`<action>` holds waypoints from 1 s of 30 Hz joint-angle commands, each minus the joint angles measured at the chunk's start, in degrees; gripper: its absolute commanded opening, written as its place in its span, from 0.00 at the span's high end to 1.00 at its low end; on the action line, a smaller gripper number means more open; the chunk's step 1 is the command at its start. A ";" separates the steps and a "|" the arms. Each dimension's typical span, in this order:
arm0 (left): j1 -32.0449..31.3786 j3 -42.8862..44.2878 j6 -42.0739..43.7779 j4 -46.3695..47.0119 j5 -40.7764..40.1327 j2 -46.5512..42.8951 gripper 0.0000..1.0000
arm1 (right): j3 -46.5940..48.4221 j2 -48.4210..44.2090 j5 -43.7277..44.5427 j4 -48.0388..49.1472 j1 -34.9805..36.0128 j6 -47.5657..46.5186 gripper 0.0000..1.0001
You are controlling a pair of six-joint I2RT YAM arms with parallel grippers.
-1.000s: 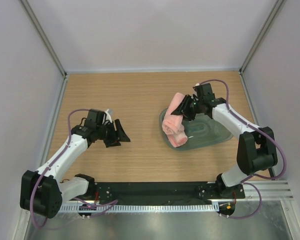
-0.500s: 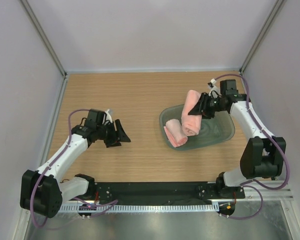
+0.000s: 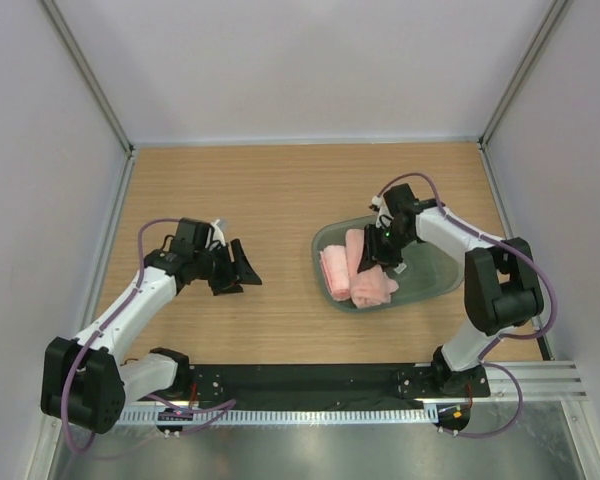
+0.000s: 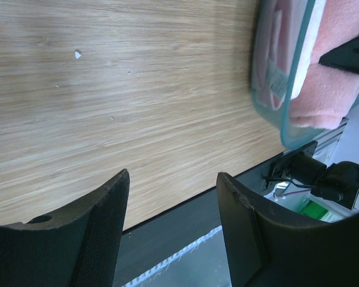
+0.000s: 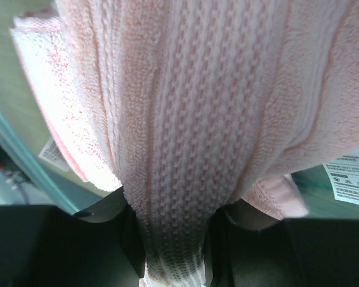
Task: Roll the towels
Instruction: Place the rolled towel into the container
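Two salmon-pink rolled towels lie side by side in the teal-grey tray (image 3: 432,272). The left towel (image 3: 332,272) lies free. My right gripper (image 3: 383,248) is shut on the right towel (image 3: 368,278), low inside the tray. In the right wrist view the ribbed towel (image 5: 185,131) fills the frame, pinched between the black fingers of the right gripper (image 5: 173,239). My left gripper (image 3: 237,270) hovers open and empty over bare wood at the left, far from the tray. The left wrist view shows the left gripper (image 4: 170,206) with nothing between its fingers, and the tray (image 4: 264,72) holding pink towel (image 4: 338,72) at the upper right.
The wooden table (image 3: 260,190) is boxed in by grey walls on three sides. A black base rail (image 3: 310,382) runs along the near edge. A white label (image 5: 350,179) shows on the tray floor beside the held towel.
My right gripper swung the held towel from above the tray's far edge out to the right, then down into the tray beside the other roll. The tray shifted slightly. The left arm stayed still.
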 commanded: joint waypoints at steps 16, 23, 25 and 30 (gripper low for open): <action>-0.28 0.91 0.71 0.05 -1.76 -0.02 0.39 | -11.12 -4.65 -33.78 39.68 0.38 21.60 0.99; -0.36 0.91 0.80 0.05 -1.50 0.51 0.39 | -26.87 4.21 -43.21 79.16 -4.81 41.46 0.99; -0.36 1.00 0.88 -0.03 -1.50 0.42 0.39 | -28.19 5.81 -41.63 79.43 -4.73 40.24 0.99; -0.36 0.83 0.88 0.23 -1.50 0.59 0.39 | -23.90 2.56 -25.31 42.62 -4.03 16.45 0.99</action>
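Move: The right hand already grips the rolled towel inside the container. The placed towel it is being packed against lies about 6 cm to the left, roughly 1 cm back and 2 cm below; the container's left wall stands some 10 cm left, level fore and aft, and the container's middle about 4 cm right and level. From the idle left hand the placed towel is about 18 cm right, 1 cm ahead and 7 cm lower. Leftward in a hump, the right hand works the held towel against the placed one: left with a slight dip back, up some 5 cm while swinging forward, then back and down again, ending about 7 cm left of its start. The wrist tips some 45 degrees until the fingers point mostly left, keeping their grip on the towel throughout. ##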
